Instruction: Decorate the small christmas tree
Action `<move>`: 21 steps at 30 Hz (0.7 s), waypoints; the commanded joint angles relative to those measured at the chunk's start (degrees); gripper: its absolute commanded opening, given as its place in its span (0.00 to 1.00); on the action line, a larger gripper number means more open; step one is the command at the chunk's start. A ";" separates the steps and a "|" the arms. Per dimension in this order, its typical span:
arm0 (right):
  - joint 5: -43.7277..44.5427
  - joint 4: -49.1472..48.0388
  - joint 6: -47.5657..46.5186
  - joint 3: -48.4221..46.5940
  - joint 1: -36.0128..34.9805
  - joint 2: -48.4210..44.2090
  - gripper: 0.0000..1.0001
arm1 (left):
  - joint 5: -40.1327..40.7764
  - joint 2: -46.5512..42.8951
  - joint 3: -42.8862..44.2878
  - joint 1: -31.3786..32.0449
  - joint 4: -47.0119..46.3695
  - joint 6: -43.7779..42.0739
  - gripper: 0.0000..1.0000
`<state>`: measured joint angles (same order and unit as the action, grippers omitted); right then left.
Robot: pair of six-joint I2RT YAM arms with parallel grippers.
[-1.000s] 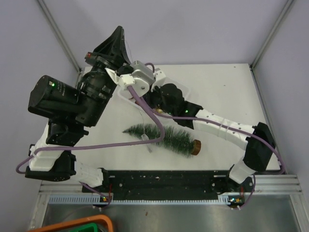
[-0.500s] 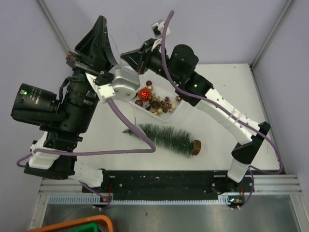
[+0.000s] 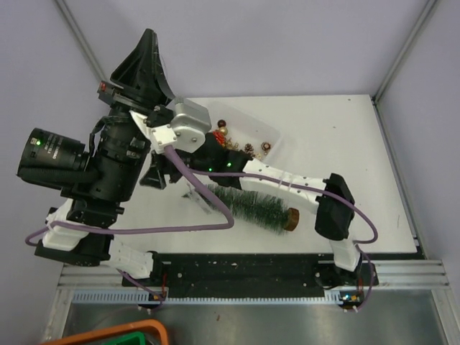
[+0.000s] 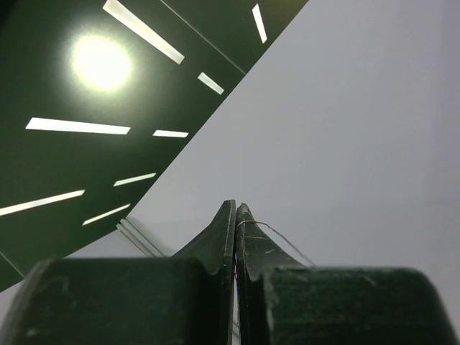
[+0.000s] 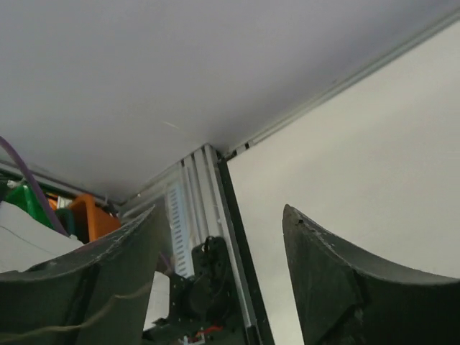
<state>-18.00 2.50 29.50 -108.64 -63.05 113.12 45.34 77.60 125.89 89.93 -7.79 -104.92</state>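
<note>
The small christmas tree [image 3: 248,203] lies on its side on the white table, brown disc base [image 3: 291,218] to the right, tip to the left. My right gripper [image 3: 161,173] hangs well above the table just left of the tip, open, with nothing between its fingers [image 5: 221,215]. My left gripper [image 3: 149,36] is raised high at the back left, pointing up, jaws pressed together [image 4: 236,205]. A thin thread [image 4: 277,233] curls out from its tip. The right arm's forearm crosses above the tree's upper part.
A clear tray [image 3: 277,136] of baubles and pinecones [image 3: 223,133] stands behind the tree, partly hidden by the arms. A small white piece [image 3: 199,200] dangles over the tree's tip. The black rail [image 3: 244,277] runs along the near edge. An orange-rimmed bin [image 3: 122,332] sits below.
The right arm swung from above the tray to the left of the tree's tip, and its gripper opened. The left arm rose at first, then stayed raised and shut.
</note>
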 commanded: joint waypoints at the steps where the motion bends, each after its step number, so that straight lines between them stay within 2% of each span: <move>1: -1.25 -1.98 1.27 5.00 -0.33 -4.03 0.77 | 3.69 -1.66 -1.78 0.51 -0.21 1.73 0.00; 4: -0.46 -5.05 2.14 12.99 2.21 -10.62 0.90 | 5.98 -2.98 -3.36 0.51 2.33 3.76 0.00; 7: 2.78 -5.67 2.85 23.26 5.81 -18.44 0.99 | 8.35 -5.17 -6.78 0.51 4.01 5.86 0.00; 11: 4.81 -3.13 3.03 34.09 9.69 -28.55 0.99 | 11.34 -8.95 -13.54 0.51 6.03 9.81 0.00; 15: 7.36 5.65 0.66 40.59 10.49 -34.97 0.99 | 14.15 -12.29 -18.73 0.51 7.53 13.95 0.00; 21: 7.28 10.50 -0.58 48.60 10.93 -40.87 0.99 | 16.09 -13.53 -19.63 0.51 9.11 15.37 0.00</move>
<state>-11.77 7.81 30.57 -64.07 -51.90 74.08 59.07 64.88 105.62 90.13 2.26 -92.40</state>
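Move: My left hand is high up, pinching a thin wire; the small white box on it hangs some 44 cm below these fingers, about 2 cm ahead and 4 cm right. From my right hand the white box is about 12 cm to the right, 4 cm back and 3 cm lower. The lying tree's middle is 20 cm right, 2 cm back, the ornament tray 18 cm right and 20 cm ahead, both nearly 30 cm below. With my right hand I finish opening the fingers wide as I dip about 8 cm, then sweep some 20 cm to the right, over the tree, turning about 15 degrees clockwise so the open fingers still point mostly left, at the hanging wire and box. Meanwhile I lower my left hand about 10 cm, tipping its fingers forward from their upward slant, and keep the wire pinched. ##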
